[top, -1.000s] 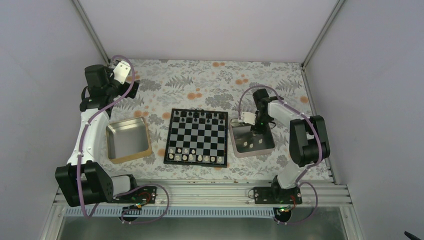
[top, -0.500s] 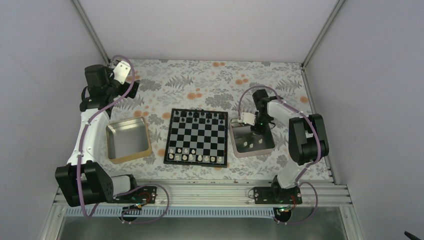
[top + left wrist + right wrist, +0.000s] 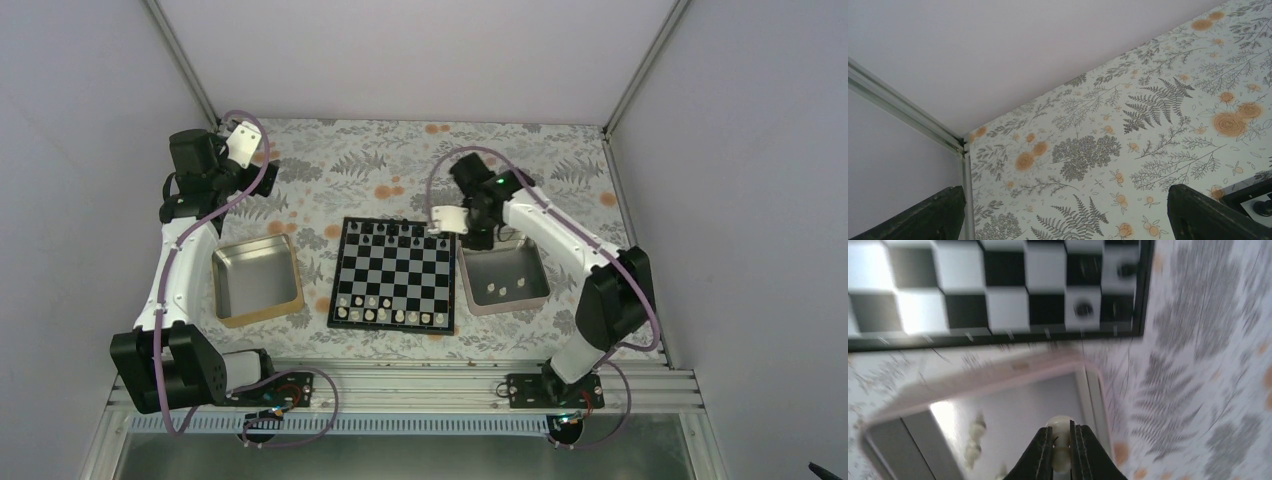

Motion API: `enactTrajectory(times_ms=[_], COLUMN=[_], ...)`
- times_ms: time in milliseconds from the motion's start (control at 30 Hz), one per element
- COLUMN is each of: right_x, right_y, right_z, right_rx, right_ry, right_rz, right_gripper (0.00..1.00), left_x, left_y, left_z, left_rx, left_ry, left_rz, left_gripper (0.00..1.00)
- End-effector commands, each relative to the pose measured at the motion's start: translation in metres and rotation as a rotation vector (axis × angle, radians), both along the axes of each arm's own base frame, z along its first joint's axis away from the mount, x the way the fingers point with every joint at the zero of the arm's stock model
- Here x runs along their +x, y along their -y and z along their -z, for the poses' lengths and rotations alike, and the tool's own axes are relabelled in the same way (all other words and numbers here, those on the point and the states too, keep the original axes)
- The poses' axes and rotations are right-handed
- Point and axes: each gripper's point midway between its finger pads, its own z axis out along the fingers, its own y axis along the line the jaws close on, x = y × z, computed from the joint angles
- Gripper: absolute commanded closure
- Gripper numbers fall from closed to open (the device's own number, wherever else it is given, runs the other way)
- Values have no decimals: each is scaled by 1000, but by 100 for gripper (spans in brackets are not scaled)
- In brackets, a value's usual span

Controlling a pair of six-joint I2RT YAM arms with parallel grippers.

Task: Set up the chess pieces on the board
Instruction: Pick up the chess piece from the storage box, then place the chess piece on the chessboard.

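Observation:
The black-and-silver board [image 3: 395, 273] lies mid-table, with black pieces on its far rows and several white pieces [image 3: 385, 315] on its near rows. My right gripper [image 3: 1061, 436] is shut on a cream chess piece [image 3: 1060, 426], held above the far corner of the pink-rimmed tray [image 3: 503, 280]. In the top view that gripper [image 3: 478, 236] is beside the board's far right corner. Three loose white pieces [image 3: 505, 290] lie in the tray; they show blurred in the right wrist view [image 3: 975, 437]. My left gripper [image 3: 262, 178] is open and empty at the far left, over bare cloth.
A wood-rimmed metal tray [image 3: 257, 280] sits left of the board, with nothing in it. The floral cloth [image 3: 1108, 150] covers the table. Enclosure posts and walls stand close at the back corners [image 3: 908, 112]. The board's corner with black pieces [image 3: 1082, 307] shows in the right wrist view.
My right gripper has lifted out of the pink-rimmed tray with a cream piece and swung back and left toward the board's far right corner. The left arm has not moved.

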Motion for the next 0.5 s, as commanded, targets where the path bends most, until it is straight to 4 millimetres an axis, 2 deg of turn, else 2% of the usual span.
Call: enactTrajectory(times_ms=[0, 100, 200, 300, 467], right_x=[-31, -48, -67, -86, -105], right_y=[-54, -90, -119, -142, -165], right_z=[-16, -16, -5, 12, 34], right_rx=[-8, 0, -5, -12, -8], right_ry=[-25, -31, -59, -91, -136], right_rz=[-118, -221, -312, -391, -468], right_gripper=[92, 92, 92, 91, 90], left_x=[-1, -1, -1, -1, -1], left_y=[2, 2, 1, 1, 2], left_z=[-17, -18, -17, -17, -17], left_rx=[-6, -6, -6, -6, -9], left_ry=[44, 46, 44, 45, 45], left_rz=[14, 14, 11, 11, 11], left_gripper=[0, 0, 0, 0, 0])
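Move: The right hand already holds a white pawn; the empty square for it, next in the unfinished white pawn row, lies about 17 cm to its left, 11 cm back and 11 cm below. The last white pawn placed stands 3 cm further left of that square, and a white back-row piece stands 3 cm nearer the base. The nearest black pawn is some 6 cm ahead and 7 cm left of the hand. From the left hand the square is about 28 cm right, 22 cm back and 26 cm below. Already under way, the right hand sweeps the pinched white pawn about 15 cm left and 9 cm back, from beside the storage box across the board towards the gap in the white pawn row, turning some 25 degrees counter-clockwise as it goes. It first climbs a couple of centimetres, then curves over and sinks about 5 cm while slowing, the fingers nearly shut and keeping their hold, pointing roughly down. ##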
